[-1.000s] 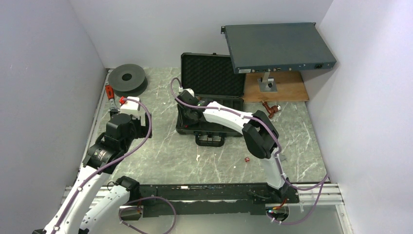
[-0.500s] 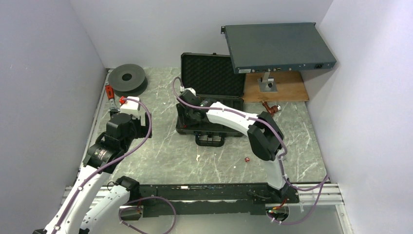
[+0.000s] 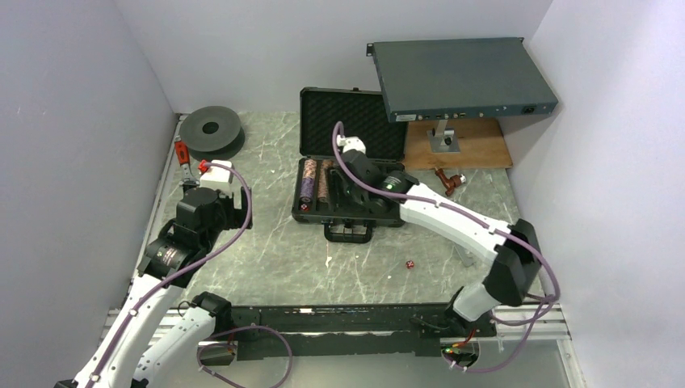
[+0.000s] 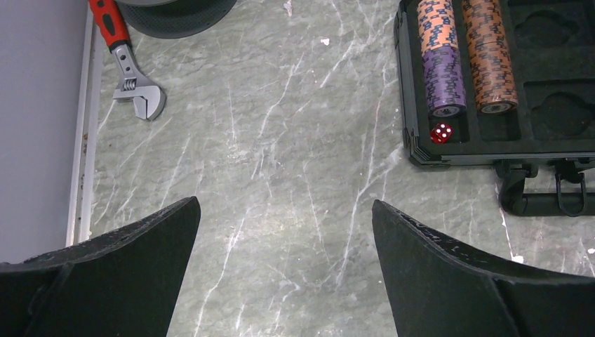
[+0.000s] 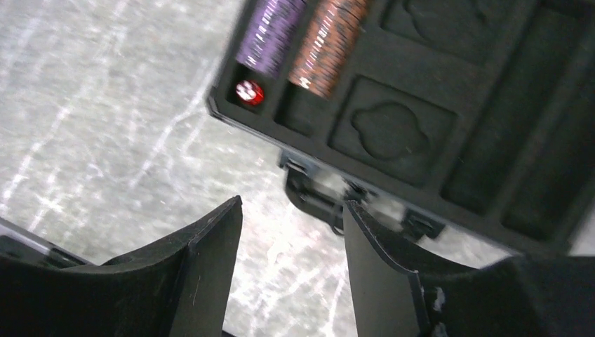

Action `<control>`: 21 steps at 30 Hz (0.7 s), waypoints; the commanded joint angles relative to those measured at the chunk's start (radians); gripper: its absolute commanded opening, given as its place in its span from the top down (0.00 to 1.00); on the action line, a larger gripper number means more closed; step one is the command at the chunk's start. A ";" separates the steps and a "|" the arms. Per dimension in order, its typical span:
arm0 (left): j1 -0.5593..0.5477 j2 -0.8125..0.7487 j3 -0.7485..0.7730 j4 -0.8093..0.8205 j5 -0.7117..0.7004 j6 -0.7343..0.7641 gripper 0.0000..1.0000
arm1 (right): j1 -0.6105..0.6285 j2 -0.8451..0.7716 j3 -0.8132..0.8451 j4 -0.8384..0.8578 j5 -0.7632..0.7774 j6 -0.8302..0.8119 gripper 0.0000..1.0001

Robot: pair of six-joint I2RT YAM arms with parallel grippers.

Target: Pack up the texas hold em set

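The black briefcase [image 3: 386, 212] lies open mid-table, its egg-crate foam lid [image 3: 351, 121] standing up behind. In its slotted tray [image 5: 393, 133] lie a row of purple chips [image 4: 443, 81] and a row of brown chips [image 4: 490, 56], with a red die [image 4: 440, 132] in the small pocket at the front left corner. A second red die [image 3: 409, 264] lies loose on the table in front of the case. My right gripper [image 5: 292, 203] hovers open over the case's front edge and handle [image 5: 330, 203], holding nothing. Well left of the case, my left gripper [image 4: 284, 202] is wide open over bare table.
A large flat grey rack box [image 3: 462, 78] sits on a stand over a wooden board [image 3: 476, 149] at the back right. A dark round spool [image 3: 211, 129] and a red-handled wrench [image 4: 130, 67] lie at the back left. A reddish clamp [image 3: 449, 179] lies right of the case.
My right arm has swung from the tray's left side toward the right and lifted, uncovering the chip rows and the die in the tray. Its jaws have widened. The left arm is still.
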 commanded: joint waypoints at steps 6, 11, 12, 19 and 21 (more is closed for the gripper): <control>0.006 -0.006 0.004 0.029 0.012 0.007 0.01 | 0.002 -0.246 -0.261 -0.139 0.145 0.059 0.38; 0.006 0.001 0.005 0.026 0.013 0.006 0.01 | 0.000 -0.350 -0.362 -0.236 0.158 0.137 0.34; 0.006 0.001 0.007 0.026 0.013 0.006 0.01 | 0.000 -0.369 -0.378 -0.256 0.159 0.155 0.31; 0.006 0.001 0.010 0.023 0.022 0.005 0.01 | -0.002 -0.493 -0.493 -0.329 0.172 0.286 0.02; 0.006 -0.005 0.009 0.024 0.022 0.005 0.01 | -0.005 -0.505 -0.506 -0.341 0.172 0.312 0.00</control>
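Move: The loose red die on the table lies some 12 cm back and 19 cm to the right of the right hand, about 14 cm below. The case handle is roughly 3 cm back and 3 cm right of this hand; the die already packed in the case's corner is about 4 cm ahead and 8 cm left, both some 12 cm below. From the left hand the loose die is about 46 cm right, 7 cm back and 18 cm lower. The empty right hand sweeps about 15 cm right, 10 cm back and 7 cm down towards the loose die, opening wide. ##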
